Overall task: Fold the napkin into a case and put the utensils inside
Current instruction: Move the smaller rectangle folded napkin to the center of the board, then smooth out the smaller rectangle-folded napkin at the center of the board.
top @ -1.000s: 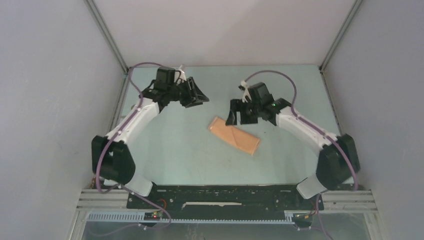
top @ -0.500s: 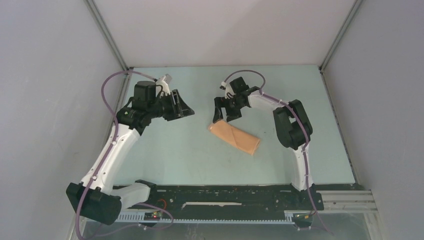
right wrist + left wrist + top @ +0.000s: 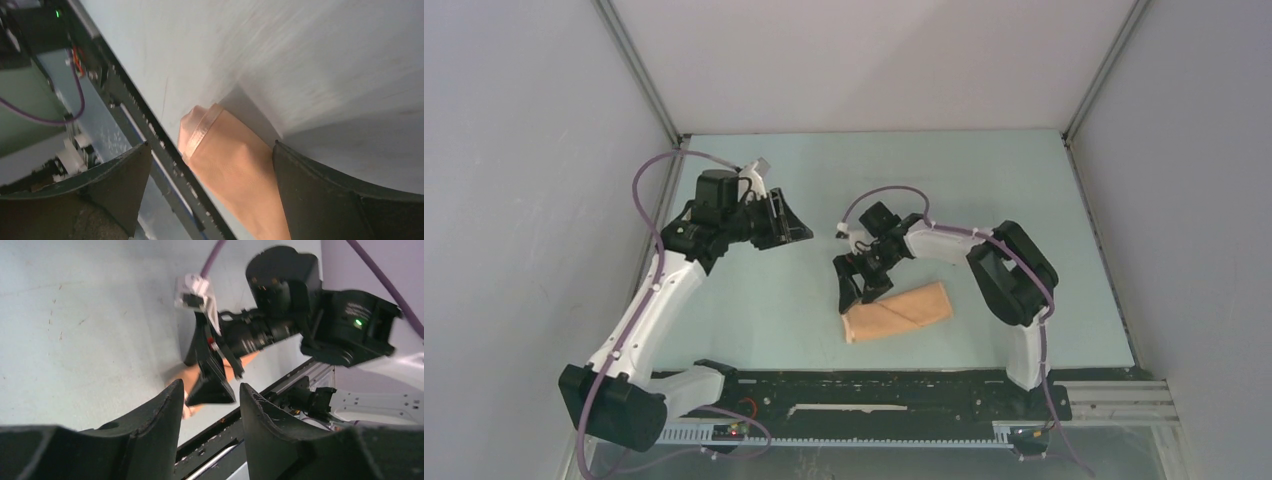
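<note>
The peach napkin (image 3: 902,310), folded into a narrow case, lies on the pale green table near the front rail, its right end tilted away from me. My right gripper (image 3: 859,292) hangs open over the case's left end. In the right wrist view the cloth (image 3: 235,165) shows between the spread fingers (image 3: 125,175), with its hemmed end toward the rail. My left gripper (image 3: 796,232) is held off the table to the left, open with nothing between its fingers (image 3: 167,407). Its camera looks at the right gripper (image 3: 215,385) and a bit of the peach cloth (image 3: 186,376). The utensils are out of view.
A black mounting rail (image 3: 874,385) runs along the near table edge, close to the case. It also shows as the rail (image 3: 165,145) in the right wrist view. Grey enclosure walls (image 3: 524,200) stand on both sides and at the back.
The case has shifted from mid-table toward the front rail and turned, so its right end now points away. My right gripper moved near and left with it. The left arm drew back.
</note>
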{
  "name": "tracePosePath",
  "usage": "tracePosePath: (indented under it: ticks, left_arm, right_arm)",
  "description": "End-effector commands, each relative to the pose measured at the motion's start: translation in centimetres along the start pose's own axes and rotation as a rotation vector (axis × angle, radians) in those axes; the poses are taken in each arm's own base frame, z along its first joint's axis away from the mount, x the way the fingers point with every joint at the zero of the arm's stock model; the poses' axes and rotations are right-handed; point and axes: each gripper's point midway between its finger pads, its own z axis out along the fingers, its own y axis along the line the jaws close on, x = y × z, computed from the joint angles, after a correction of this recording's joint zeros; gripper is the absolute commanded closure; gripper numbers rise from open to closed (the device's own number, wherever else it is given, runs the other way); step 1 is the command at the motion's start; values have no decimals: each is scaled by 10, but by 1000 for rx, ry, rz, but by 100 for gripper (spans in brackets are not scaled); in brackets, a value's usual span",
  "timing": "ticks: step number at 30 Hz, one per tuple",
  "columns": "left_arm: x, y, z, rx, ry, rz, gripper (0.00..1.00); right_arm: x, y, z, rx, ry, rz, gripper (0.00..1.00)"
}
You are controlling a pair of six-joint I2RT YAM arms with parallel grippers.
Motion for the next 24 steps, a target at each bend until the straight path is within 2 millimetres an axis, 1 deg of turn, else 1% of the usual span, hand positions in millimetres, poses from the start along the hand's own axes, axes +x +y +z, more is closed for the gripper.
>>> tracePosePath:
  ticks: [1, 2, 3, 5, 7, 9, 10, 11, 13, 15, 17, 19, 20, 21, 24]
  left_arm:
    - [11, 6, 6, 24, 12, -12, 49]
    - [17, 10, 11, 31, 25, -31, 49]
    - [23, 12, 16, 43, 36, -49, 49]
    - [36, 16, 26, 59, 65, -83, 48]
    - [50, 15, 33, 72, 93, -98, 48]
    - [66, 9, 43, 98, 126, -98, 48]
    - [76, 4, 49, 109, 155, -99, 49]
    - [89, 0, 57, 122, 193, -103, 51]
    - [115, -9, 72, 158, 263, -112, 58]
    - [142, -19, 84, 182, 339, -108, 69]
    - [165, -27, 94, 204, 413, -86, 77]
    - [190, -29, 105, 213, 515, -80, 87]
    - [198, -28, 108, 221, 549, -85, 89]
    - [206, -25, 111, 222, 577, -98, 91]
    - [223, -12, 114, 210, 630, -114, 94]
  right_arm:
    - [24, 46, -13, -24, 11, -73, 3]
    - [21, 49, -18, -1, -15, -52, 3]
    - [17, 49, -25, 25, -50, -14, 2]
    - [7, 44, -48, 53, -149, 100, 0]
    - [5, 43, -74, 59, -263, 166, 0]
    - [11, 40, -94, 18, -358, 227, 0]
    - [16, 36, -101, -10, -392, 264, 0]
    - [22, 29, -103, -37, -418, 313, 0]
    - [33, 15, -106, -73, -450, 379, 2]
    - [41, 2, -109, -93, -471, 418, 10]
    - [46, -8, -113, -120, -495, 443, 18]
    - [54, -23, -115, -137, -506, 494, 24]
    - [56, -24, -116, -156, -512, 488, 26]
    - [58, -30, -118, -168, -528, 495, 26]
    - [74, -51, -112, -169, -514, 554, 27]
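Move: The folded napkin lies with its middle some 8 cm to the right of the right hand and 3 cm back, about 2 cm below; its left end is at that hand's open fingers. The board's near edge runs some 15 cm straight back from the right hand, and the board's centre lies about 16 cm ahead and 4 cm right. From the raised left hand the napkin is about 9 cm back, 19 cm right and 21 cm down. The napkin's left end is pushed back towards the robot by the right hand's open fingers, some 4 to 5 cm; the hand then lifts clear and arcs about 13 cm right over the napkin, turning clockwise some 40 degrees and sinking towards its right end with the gap narrowing slightly. Meanwhile the left hand drops steeply, right and back towards the left end, tipping down and shutting its half-open fingers. ##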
